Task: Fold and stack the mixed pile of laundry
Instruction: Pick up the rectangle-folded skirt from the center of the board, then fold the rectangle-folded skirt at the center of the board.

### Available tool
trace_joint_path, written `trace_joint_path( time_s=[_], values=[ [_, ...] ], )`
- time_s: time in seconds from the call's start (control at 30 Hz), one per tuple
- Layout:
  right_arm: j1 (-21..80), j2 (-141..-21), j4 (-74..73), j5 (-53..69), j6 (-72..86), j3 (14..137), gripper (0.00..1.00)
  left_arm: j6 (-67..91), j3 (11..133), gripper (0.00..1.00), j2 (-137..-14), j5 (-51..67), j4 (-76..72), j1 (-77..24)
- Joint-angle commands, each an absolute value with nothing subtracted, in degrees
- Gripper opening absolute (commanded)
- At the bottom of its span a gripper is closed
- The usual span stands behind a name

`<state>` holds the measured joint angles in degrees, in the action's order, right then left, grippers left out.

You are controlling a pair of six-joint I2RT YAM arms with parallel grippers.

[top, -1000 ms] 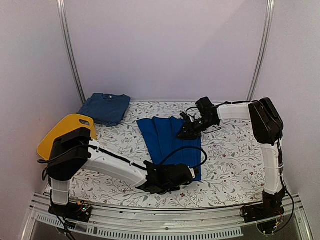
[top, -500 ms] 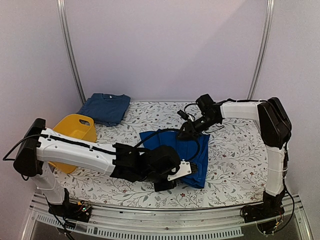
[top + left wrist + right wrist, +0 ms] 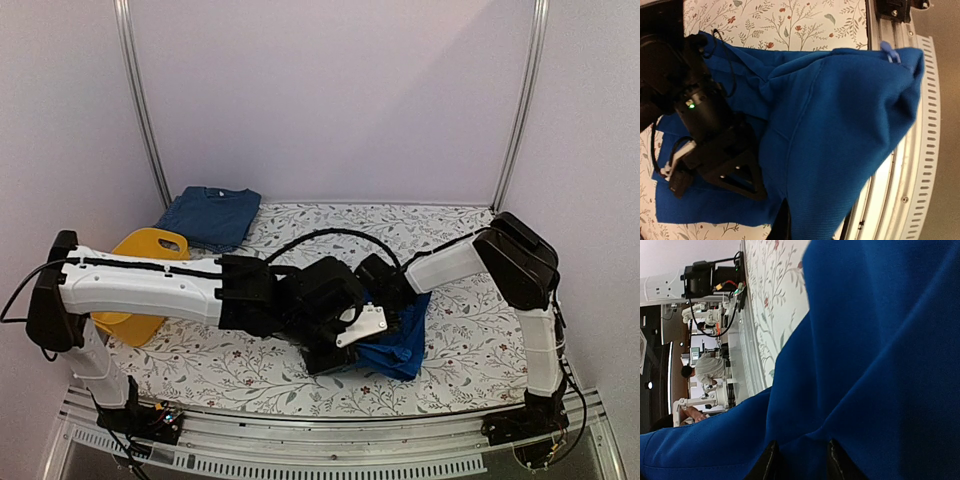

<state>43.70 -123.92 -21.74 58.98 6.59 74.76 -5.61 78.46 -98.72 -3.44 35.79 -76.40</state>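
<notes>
The royal-blue garment [image 3: 405, 345] lies bunched on the floral table, right of centre near the front edge. My left gripper [image 3: 340, 350] reaches across from the left and is shut on a lifted fold of the royal-blue garment [image 3: 840, 125], which drapes over most of the left wrist view; the jaws [image 3: 785, 226] are almost buried in cloth. My right gripper [image 3: 390, 290] comes down from the right onto the same piece, and its black body [image 3: 715, 145] rests on the cloth. In the right wrist view, blue fabric [image 3: 880, 340] bunches between its two fingertips [image 3: 802, 460].
A folded darker blue garment [image 3: 210, 215] lies at the back left. A yellow tub [image 3: 135, 255] sits at the left edge, partly behind my left arm. The metal front rail [image 3: 330, 440] runs close under the lifted cloth. Bare floral tablecloth [image 3: 470, 300] shows on the right.
The garment lay flat a second ago. My right gripper has dragged its far edge toward the front, my left gripper has shut on the near part and lifted it, and the cloth is bunched.
</notes>
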Motion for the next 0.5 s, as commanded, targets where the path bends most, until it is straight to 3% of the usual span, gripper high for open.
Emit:
trace_joint_path(
  time_s=[0.0, 0.1, 0.2, 0.47],
  values=[
    [48.1, -123.3, -18.7, 61.6, 6.9, 70.7, 0.32, -4.6, 83.6, 0.0, -95.0, 2.2, 38.2, -72.1],
    [49.8, -121.1, -19.3, 63.1, 7.7, 70.6, 0.33, -5.3, 85.0, 0.0, -94.6, 4.4, 39.4, -69.7],
    [48.3, -117.3, -21.1, 61.5, 7.9, 73.5, 0.46, -6.2, 85.0, 0.0, -94.5, 7.3, 39.8, -68.0],
    [35.9, -114.7, -27.4, 59.1, 6.4, 85.4, 0.58, -8.2, 83.6, 0.0, -96.9, 13.7, 40.1, -66.1]
  ],
)
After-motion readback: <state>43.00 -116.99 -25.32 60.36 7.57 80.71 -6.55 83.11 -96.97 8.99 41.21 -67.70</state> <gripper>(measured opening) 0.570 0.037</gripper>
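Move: The blue skirt lies bunched on the board, its middle some 9 cm ahead of the left hand, 6 cm to its right and 12 cm below; that hand already has one edge pinched. The right hand is low over the same skirt, whose middle is straight below it by about 2 cm. Well away from the left hand are the folded dark garment, roughly 47 cm ahead and 42 cm left, and the yellow basket, 24 cm ahead and 50 cm left. The skirt's pinched edge is carried up and forward, about 3 cm each way, over the lying part, the left fingers staying shut on it while the hand tips by some 10 degrees. The right hand first sweeps back about 5 cm low over the cloth, then reverses forward roughly 7 cm while rising 8 cm clear of the skirt, its fingers opening from a third to over half. ##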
